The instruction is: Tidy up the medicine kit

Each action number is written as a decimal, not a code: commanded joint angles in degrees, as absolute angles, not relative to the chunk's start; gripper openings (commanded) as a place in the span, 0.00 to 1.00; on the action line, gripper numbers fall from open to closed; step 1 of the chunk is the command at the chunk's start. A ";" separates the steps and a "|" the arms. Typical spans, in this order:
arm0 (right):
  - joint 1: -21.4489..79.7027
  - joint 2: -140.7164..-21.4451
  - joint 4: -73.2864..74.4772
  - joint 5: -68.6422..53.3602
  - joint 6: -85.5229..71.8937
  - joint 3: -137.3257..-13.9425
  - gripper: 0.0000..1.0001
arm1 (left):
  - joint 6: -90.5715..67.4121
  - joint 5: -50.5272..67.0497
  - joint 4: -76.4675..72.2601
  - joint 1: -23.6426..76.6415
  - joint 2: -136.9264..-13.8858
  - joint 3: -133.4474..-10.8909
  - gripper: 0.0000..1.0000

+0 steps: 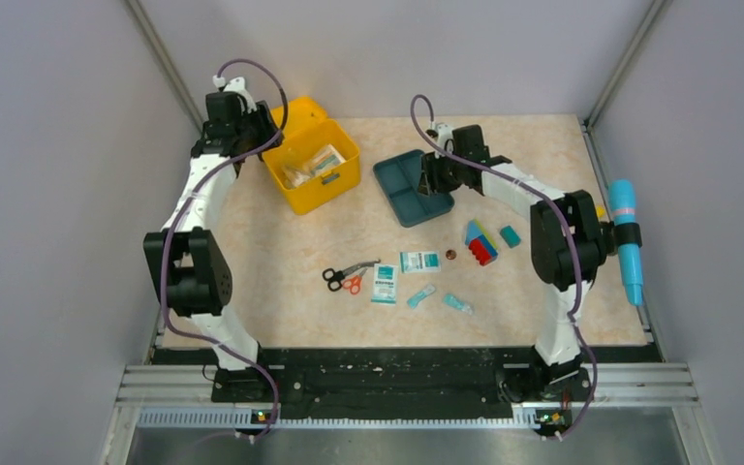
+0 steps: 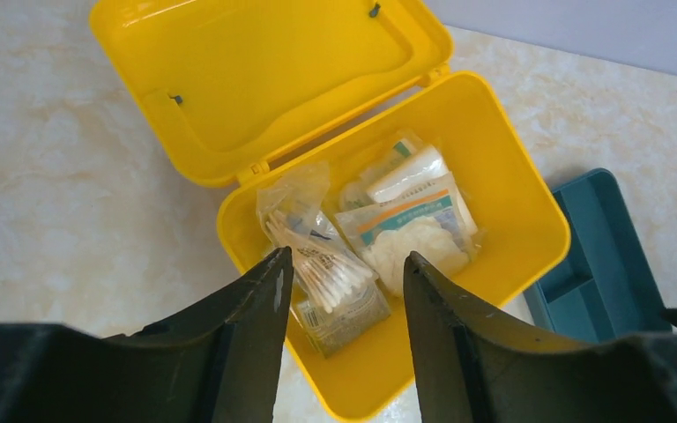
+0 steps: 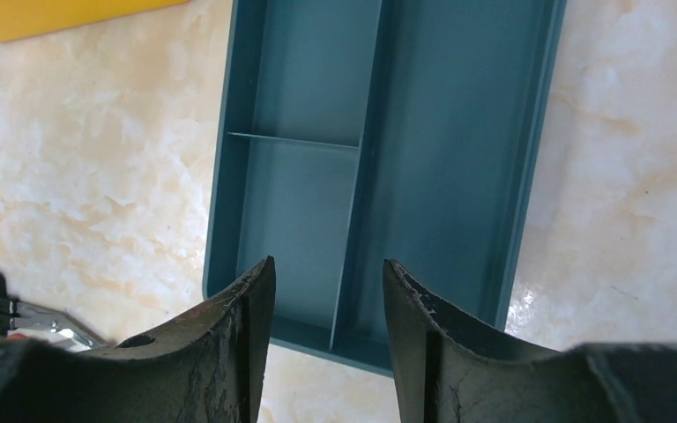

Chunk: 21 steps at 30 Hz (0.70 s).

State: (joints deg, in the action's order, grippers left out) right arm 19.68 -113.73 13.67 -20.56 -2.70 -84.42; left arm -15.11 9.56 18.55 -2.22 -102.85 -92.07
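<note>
The medicine kit point(image 1: 312, 174) is a yellow box at the back left, its hinged lid point(image 2: 264, 79) lying open behind it. Inside I see a bag of cotton swabs point(image 2: 322, 264) and a gauze packet point(image 2: 410, 231). My left gripper point(image 2: 345, 257) hangs open above the box's near rim, with nothing between its fingers. To the right of the kit, a dark teal compartment tray point(image 1: 409, 191) lies empty on the table. My right gripper point(image 3: 328, 262) stands open just above the tray's point(image 3: 458, 132) near end, straddling its divider and holding nothing.
Loose items lie mid-table: scissors point(image 1: 349, 277), two white packets point(image 1: 385, 284) point(image 1: 419, 261), two small teal tubes point(image 1: 421, 295) point(image 1: 457, 303), a coin point(image 1: 450, 255), a stack of coloured blocks point(image 1: 480, 244) and a small teal block point(image 1: 511, 235). A blue cylinder point(image 1: 626, 242) sits at the right edge.
</note>
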 commanded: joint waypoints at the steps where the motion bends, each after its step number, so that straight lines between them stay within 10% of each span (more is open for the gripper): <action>1: 21.67 -116.65 11.75 -19.37 -0.49 -88.33 0.47 | -11.90 14.25 16.59 -2.23 -95.04 -90.13 0.54; 11: 23.38 -120.91 12.43 -11.15 4.77 -88.88 0.37 | -6.94 29.21 16.24 -2.22 -92.40 -90.57 0.51; 16: 23.39 -121.88 14.28 -11.63 12.55 -89.22 0.00 | -4.62 36.84 16.17 -2.25 -92.65 -90.23 0.51; 21: 22.81 -117.91 17.31 -21.58 26.69 -86.84 0.00 | -1.71 42.70 14.96 -2.24 -91.58 -88.72 0.50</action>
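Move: The tray is under my open right hand: its middle lies about 4 cm ahead, 2 cm left and 7 cm below, with the long divider running nearly beneath my fingertips. From this hand, the toy blocks stand about 11 cm back and 15 cm to the right, the brown candy 14 cm back and 7 cm right, and the open yellow box 6 cm ahead and 28 cm left. From my empty left hand, the tray is roughly 31 cm right, 3 cm back and 21 cm down. I sink my right hand about 6 cm into the tray, drifting a little left and back again on the way, and shut the half-open fingers on the near part of its long divider, pinching it while the wrist rolls left side down and turns slightly counter-clockwise. My left hand, still half open, climbs about 7 cm off the yellow box, going right and back too and turning clockwise. ##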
